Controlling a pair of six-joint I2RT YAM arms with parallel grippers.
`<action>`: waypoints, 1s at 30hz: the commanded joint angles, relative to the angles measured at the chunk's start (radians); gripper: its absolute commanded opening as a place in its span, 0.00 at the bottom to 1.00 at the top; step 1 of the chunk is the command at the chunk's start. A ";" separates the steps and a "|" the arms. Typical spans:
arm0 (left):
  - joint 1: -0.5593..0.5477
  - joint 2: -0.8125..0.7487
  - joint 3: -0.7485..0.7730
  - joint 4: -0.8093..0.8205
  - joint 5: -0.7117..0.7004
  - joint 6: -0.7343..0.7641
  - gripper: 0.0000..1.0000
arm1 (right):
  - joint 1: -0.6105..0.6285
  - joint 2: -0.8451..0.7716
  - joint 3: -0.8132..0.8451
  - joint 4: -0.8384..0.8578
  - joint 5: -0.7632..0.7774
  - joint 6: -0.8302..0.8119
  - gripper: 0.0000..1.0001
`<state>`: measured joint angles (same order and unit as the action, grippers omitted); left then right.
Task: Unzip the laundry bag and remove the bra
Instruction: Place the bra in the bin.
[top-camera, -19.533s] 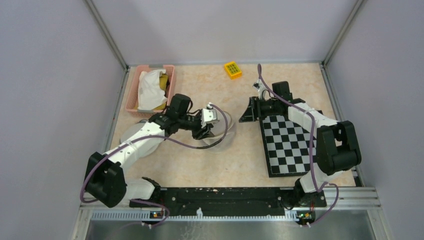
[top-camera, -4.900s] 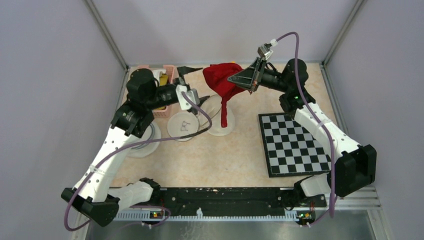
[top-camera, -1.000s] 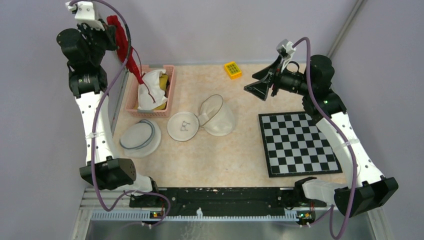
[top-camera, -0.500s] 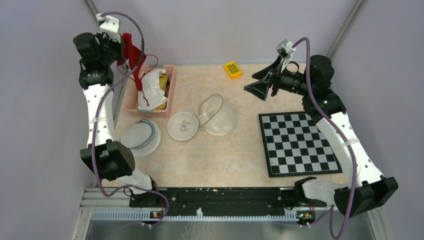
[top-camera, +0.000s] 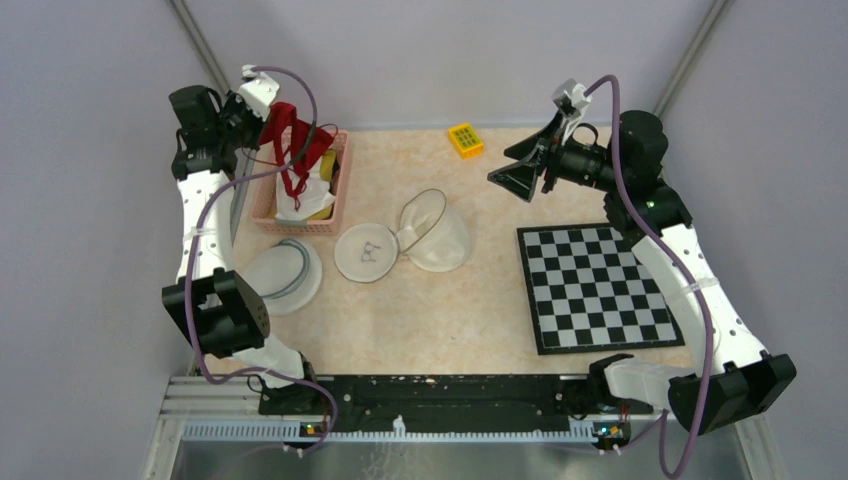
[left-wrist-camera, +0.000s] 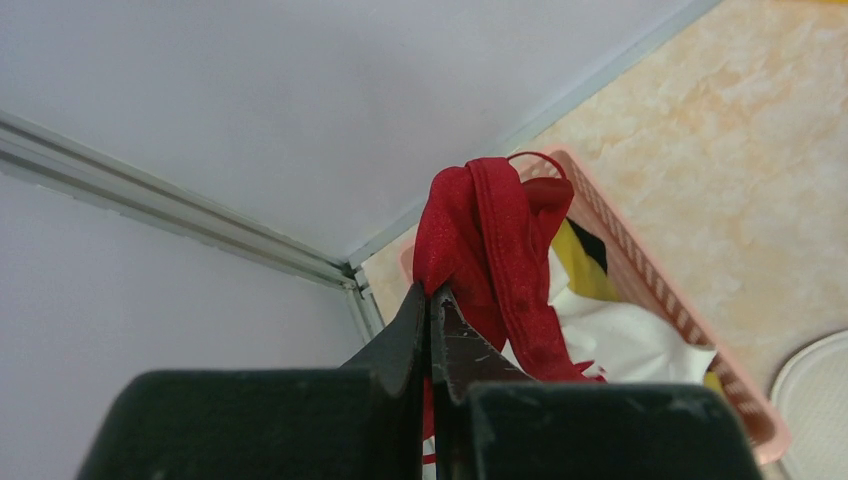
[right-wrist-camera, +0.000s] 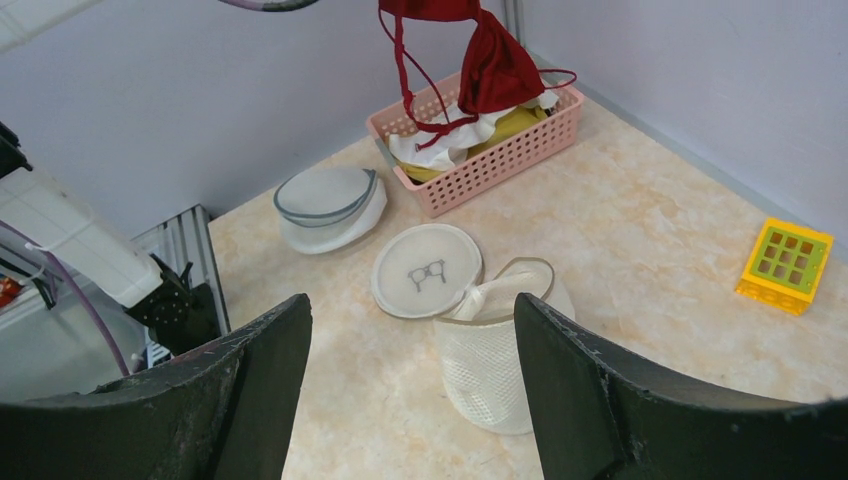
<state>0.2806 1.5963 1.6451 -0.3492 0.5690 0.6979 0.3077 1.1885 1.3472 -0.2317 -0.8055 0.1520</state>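
Observation:
The red bra hangs over the pink basket at the far left, its straps dangling onto the clothes inside. My left gripper is shut on the bra's top edge; in the left wrist view the fingertips pinch the bra's red fabric. The white mesh laundry bag lies unzipped mid-table, its round lid flopped open beside it. My right gripper hovers open high above the table, right of the bag, holding nothing. From the right wrist I see the bag and the bra.
The basket holds white and yellow clothes. A second round laundry bag, zipped, lies near the left edge. A yellow grid block sits at the back. A checkerboard lies flat on the right.
My left arm has come down and to the right from high in the corner, carrying the bra over the basket. The right arm has risen and turned.

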 joint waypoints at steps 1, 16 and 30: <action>0.004 -0.029 -0.062 0.054 -0.012 0.168 0.00 | 0.007 -0.002 -0.014 0.040 -0.002 0.004 0.73; -0.002 0.062 -0.090 0.427 -0.111 0.044 0.00 | 0.007 0.021 -0.009 0.028 0.003 0.006 0.73; -0.048 0.042 -0.183 0.621 -0.200 0.127 0.00 | 0.007 0.046 -0.009 0.052 -0.002 0.040 0.73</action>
<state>0.2562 1.6882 1.5093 0.1192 0.4377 0.7925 0.3077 1.2331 1.3216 -0.2165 -0.8055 0.1848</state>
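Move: The pink bin lies below the left hand, its middle about 7 cm ahead, 7 cm to the right and some 28 cm down; the closed fingers already hold the red bra, which hangs towards it. The stacked bags sit roughly 19 cm back and 4 cm right of the left hand, and the flat round bag about 12 cm back and 23 cm right. From the right hand, the bin's middle is about 27 cm ahead, 46 cm left and 33 cm down. Keeping its closed grip on the red bra, the left hand first sinks about 4 cm over the left part of the bin, then sweeps forward about 5 cm while rising back to nearly its starting height, easing slightly left and tipping its fingers up some 15 degrees as the wrist rolls a little, left side up. The open, empty right hand sinks about 2 cm and creeps forward, well clear of everything. ##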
